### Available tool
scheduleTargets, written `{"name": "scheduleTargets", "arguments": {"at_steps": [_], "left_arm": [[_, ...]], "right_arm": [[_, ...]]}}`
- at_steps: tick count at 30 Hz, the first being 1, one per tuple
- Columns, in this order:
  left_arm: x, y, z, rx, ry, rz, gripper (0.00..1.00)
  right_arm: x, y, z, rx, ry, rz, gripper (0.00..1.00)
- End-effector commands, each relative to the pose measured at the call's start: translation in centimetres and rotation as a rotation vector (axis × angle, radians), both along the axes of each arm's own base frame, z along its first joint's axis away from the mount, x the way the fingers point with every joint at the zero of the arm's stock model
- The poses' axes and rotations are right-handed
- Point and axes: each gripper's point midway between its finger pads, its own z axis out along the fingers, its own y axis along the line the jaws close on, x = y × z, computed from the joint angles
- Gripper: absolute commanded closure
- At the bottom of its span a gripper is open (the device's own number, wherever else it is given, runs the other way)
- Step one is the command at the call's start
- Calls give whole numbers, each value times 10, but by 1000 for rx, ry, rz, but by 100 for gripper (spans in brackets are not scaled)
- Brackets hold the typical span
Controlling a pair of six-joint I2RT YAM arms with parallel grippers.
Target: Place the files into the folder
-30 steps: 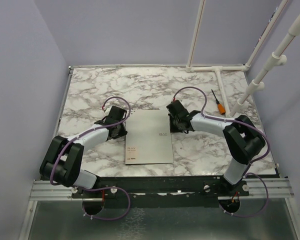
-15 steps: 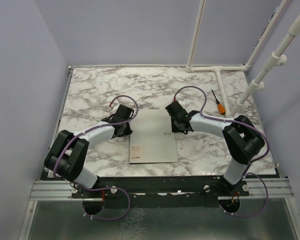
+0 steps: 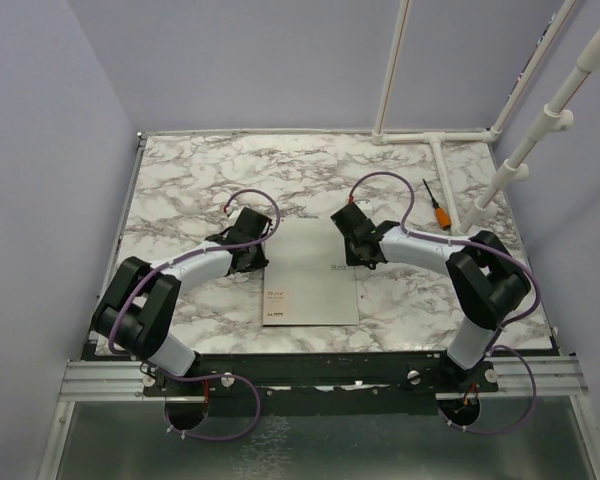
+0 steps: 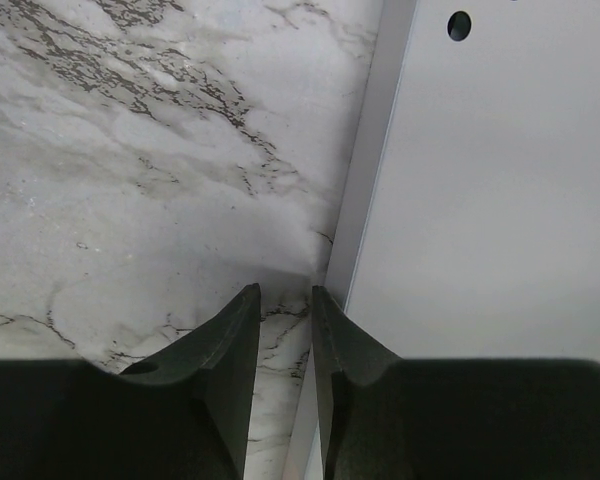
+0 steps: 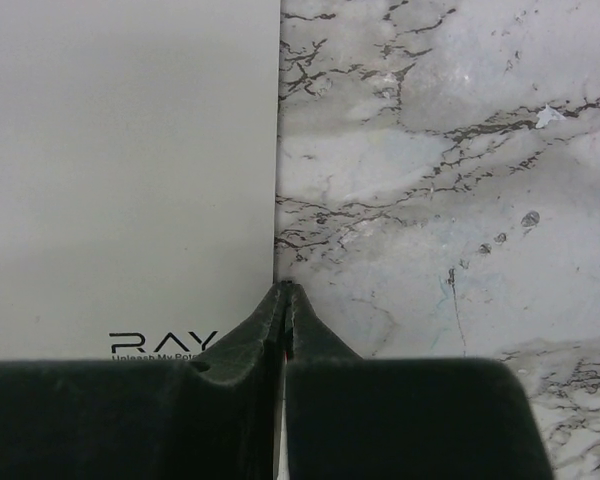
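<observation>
The folder (image 3: 310,275) lies shut and flat on the marble table, its grey cover up with small printed marks; it also shows in the left wrist view (image 4: 480,200) and the right wrist view (image 5: 130,180). The files are out of view. My left gripper (image 3: 258,262) (image 4: 284,292) sits low at the folder's left edge, narrowly open, with only marble between its fingers; its right finger (image 4: 330,330) lies along that edge. My right gripper (image 3: 352,260) (image 5: 284,288) is shut, tips resting at the folder's right edge.
An orange-handled screwdriver (image 3: 437,212) lies at the back right. White pipes (image 3: 435,140) run along the table's far right corner and up the wall. Purple walls close in the left and back sides. The arm bases stand at the near edge.
The folder has slid a little to the right. My left gripper followed it rightward at its left edge. The right gripper stayed at the right edge, shifting slightly.
</observation>
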Motion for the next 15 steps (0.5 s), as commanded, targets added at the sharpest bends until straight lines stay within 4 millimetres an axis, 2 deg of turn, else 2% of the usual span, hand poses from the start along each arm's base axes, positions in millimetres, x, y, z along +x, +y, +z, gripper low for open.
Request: {"name": "scheduleTargets", "arguments": {"at_steps": [1,9,12,15], "left_arm": [[-14,-13,-2,-26,60,-50,69],[-4,0,29,40,-2,-38,60],[-2,5,47,61,-37,-43,50],[2,10,69,81,-88,-49,42]], "right_arm": [[-4,-7,12,-30,-15,-12,94],[5,-15,52,-42,-98,-31,80],[7,-17,72,-27,-133,-32,74],[6,-18,93,-3,-171,-28,62]]}}
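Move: The closed folder lies flat between the hands, about level with both fingertips. Its middle is some 12 cm to the right of the left hand and 2 cm back, and about 11 cm to the left of the right hand and 2 cm back. The black print on its cover is 3 cm left and 2 cm back of the right fingertips; the screwdriver is roughly 22 cm right of them and 16 cm farther out. The right hand eases about 1 cm to the right and then climbs ever faster off the folder's right edge, some 5.5 cm up, its shut fingers parting to about a third open and tipping a few degrees forward-up. The left hand, its fingertip beside the spine, first draws back just under 1 cm and then lifts about 3 cm clear of the folder, its partly open fingers spreading to about half open. ##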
